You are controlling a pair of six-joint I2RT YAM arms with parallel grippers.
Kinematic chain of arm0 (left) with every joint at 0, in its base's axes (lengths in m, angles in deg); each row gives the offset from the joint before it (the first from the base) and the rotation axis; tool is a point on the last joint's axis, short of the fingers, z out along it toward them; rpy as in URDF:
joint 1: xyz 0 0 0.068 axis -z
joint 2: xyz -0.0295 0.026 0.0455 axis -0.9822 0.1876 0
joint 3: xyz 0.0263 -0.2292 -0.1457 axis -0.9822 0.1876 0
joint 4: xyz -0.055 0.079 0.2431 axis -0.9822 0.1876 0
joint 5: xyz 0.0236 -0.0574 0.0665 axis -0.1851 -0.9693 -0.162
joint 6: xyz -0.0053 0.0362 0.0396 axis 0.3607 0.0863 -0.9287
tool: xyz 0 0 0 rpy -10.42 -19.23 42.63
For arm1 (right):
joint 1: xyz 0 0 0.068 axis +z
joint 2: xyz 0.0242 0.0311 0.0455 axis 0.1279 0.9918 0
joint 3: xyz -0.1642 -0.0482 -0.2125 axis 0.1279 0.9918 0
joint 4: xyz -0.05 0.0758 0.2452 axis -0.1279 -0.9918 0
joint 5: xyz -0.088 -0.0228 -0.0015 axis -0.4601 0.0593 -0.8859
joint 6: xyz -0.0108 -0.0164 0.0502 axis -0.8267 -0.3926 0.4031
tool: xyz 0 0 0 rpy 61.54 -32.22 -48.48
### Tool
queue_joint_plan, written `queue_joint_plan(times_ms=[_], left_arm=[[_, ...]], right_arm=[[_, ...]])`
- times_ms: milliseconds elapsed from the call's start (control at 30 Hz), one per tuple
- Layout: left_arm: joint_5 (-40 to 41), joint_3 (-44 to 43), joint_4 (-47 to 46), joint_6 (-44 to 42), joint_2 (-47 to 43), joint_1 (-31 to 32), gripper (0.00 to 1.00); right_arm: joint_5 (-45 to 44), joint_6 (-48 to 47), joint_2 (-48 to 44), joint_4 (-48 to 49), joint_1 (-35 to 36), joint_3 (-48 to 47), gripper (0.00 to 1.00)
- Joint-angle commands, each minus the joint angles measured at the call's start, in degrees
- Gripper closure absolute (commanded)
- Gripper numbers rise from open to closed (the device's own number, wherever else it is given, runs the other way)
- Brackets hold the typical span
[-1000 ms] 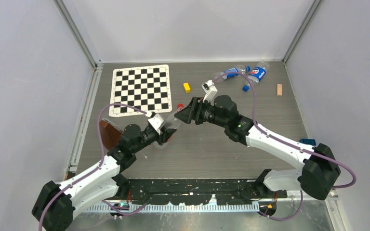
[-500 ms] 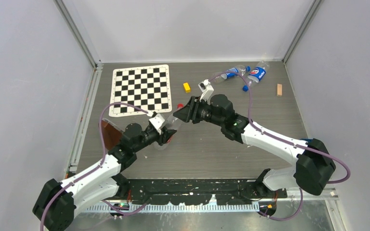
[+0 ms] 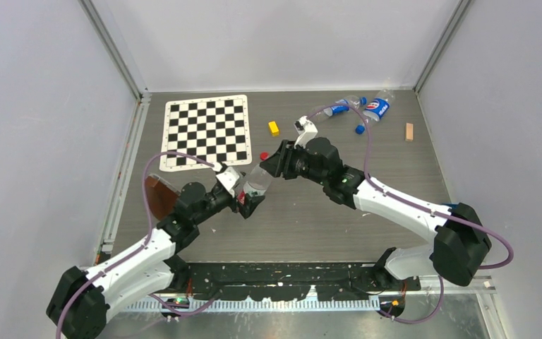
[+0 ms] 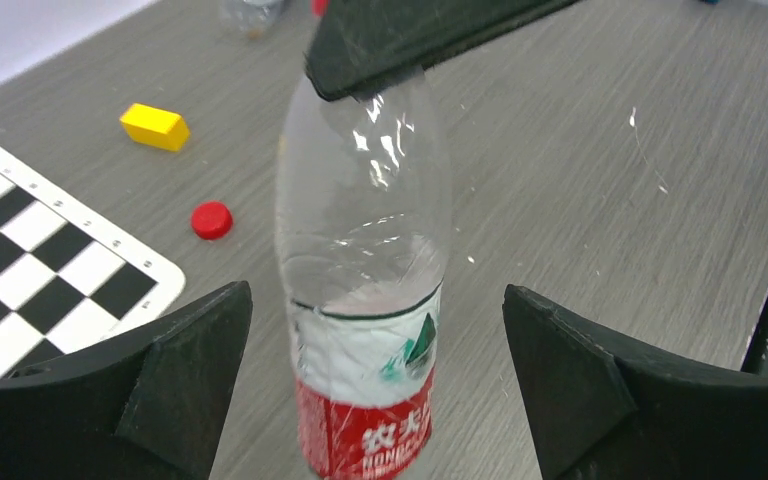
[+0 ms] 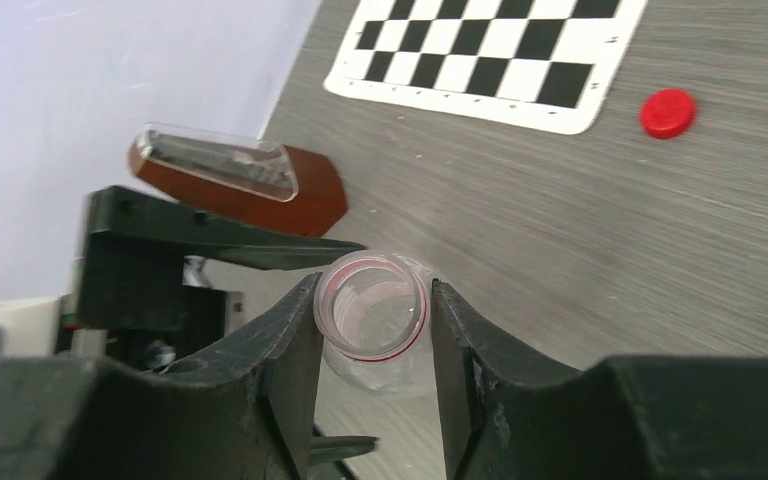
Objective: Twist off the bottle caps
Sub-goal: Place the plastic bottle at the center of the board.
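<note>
The bottle [image 3: 257, 185] with the red-and-white label stands tilted at mid-table, its neck [image 5: 372, 303] open and capless. My right gripper [image 3: 276, 165] is shut on that neck, one finger on each side of the rim [image 5: 372, 330]. My left gripper [image 3: 249, 203] is open, its fingers [image 4: 175, 375] wide apart on either side of the bottle's label [image 4: 368, 385] and not touching it. A red bottle cap [image 3: 264, 155] lies loose on the table [image 4: 211, 220] [image 5: 668, 112]. Two blue-labelled bottles [image 3: 338, 107] [image 3: 376, 108] lie at the back right, with blue caps on their necks.
A checkerboard sheet [image 3: 207, 131] lies at the back left. A yellow block [image 3: 274, 128] sits behind the arms and a small wooden block [image 3: 409, 131] at the far right. A brown object [image 3: 157, 196] stands left of the left arm. A blue item [image 3: 452, 207] rests by the right arm.
My left gripper has opened and let go of the bottle's body. My right gripper has closed on the bottle's neck, and the bottle now leans toward it.
</note>
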Motion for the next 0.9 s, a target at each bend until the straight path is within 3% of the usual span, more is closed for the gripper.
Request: queue_joint_plan(times_ms=[0, 200, 433, 867], left_arm=[[4.8, 0.0, -4.2, 0.2, -4.9, 0.3, 0.00], [13.2, 4.4, -5.6, 0.2, -12.1, 0.3, 0.00], [16.8, 6.5, -5.9, 0.2, -15.7, 0.2, 0.00], [15.1, 4.4, -4.3, -0.8, -11.2, 0.3, 0.02]], right_arm=[[-10.0, -5.7, -1.8, -4.1, 0.3, -4.8, 0.94], [-22.1, -12.7, -1.0, -7.3, 0.4, -8.5, 0.96], [-35.3, -19.0, 6.3, -10.8, 0.2, -15.7, 0.96], [-36.8, -23.0, 23.5, -14.2, -2.1, -31.6, 0.95]])
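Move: My right hand holds the open plastic bottle near its neck. The free patch of table it is bound for lies about 15 cm ahead, 4 cm right and some 22 cm below. On the table, the red cap is roughly 16 cm straight ahead, the yellow block about 27 cm ahead and 4 cm right, the chessboard's middle 26 cm ahead and 21 cm left. From my left hand that patch is about 19 cm ahead, 9 cm right and 17 cm below. I keep my grip on the bottle and carry it forward about 14 cm and a little right with my right hand, towards the table beside the red cap, arching up some 3 cm and then sinking again, while rolling its left side down and swinging clockwise, each about 30 degrees. My left hand, already wide open, backs off the bottle about 5 cm to my left, rising first, then easing down. ##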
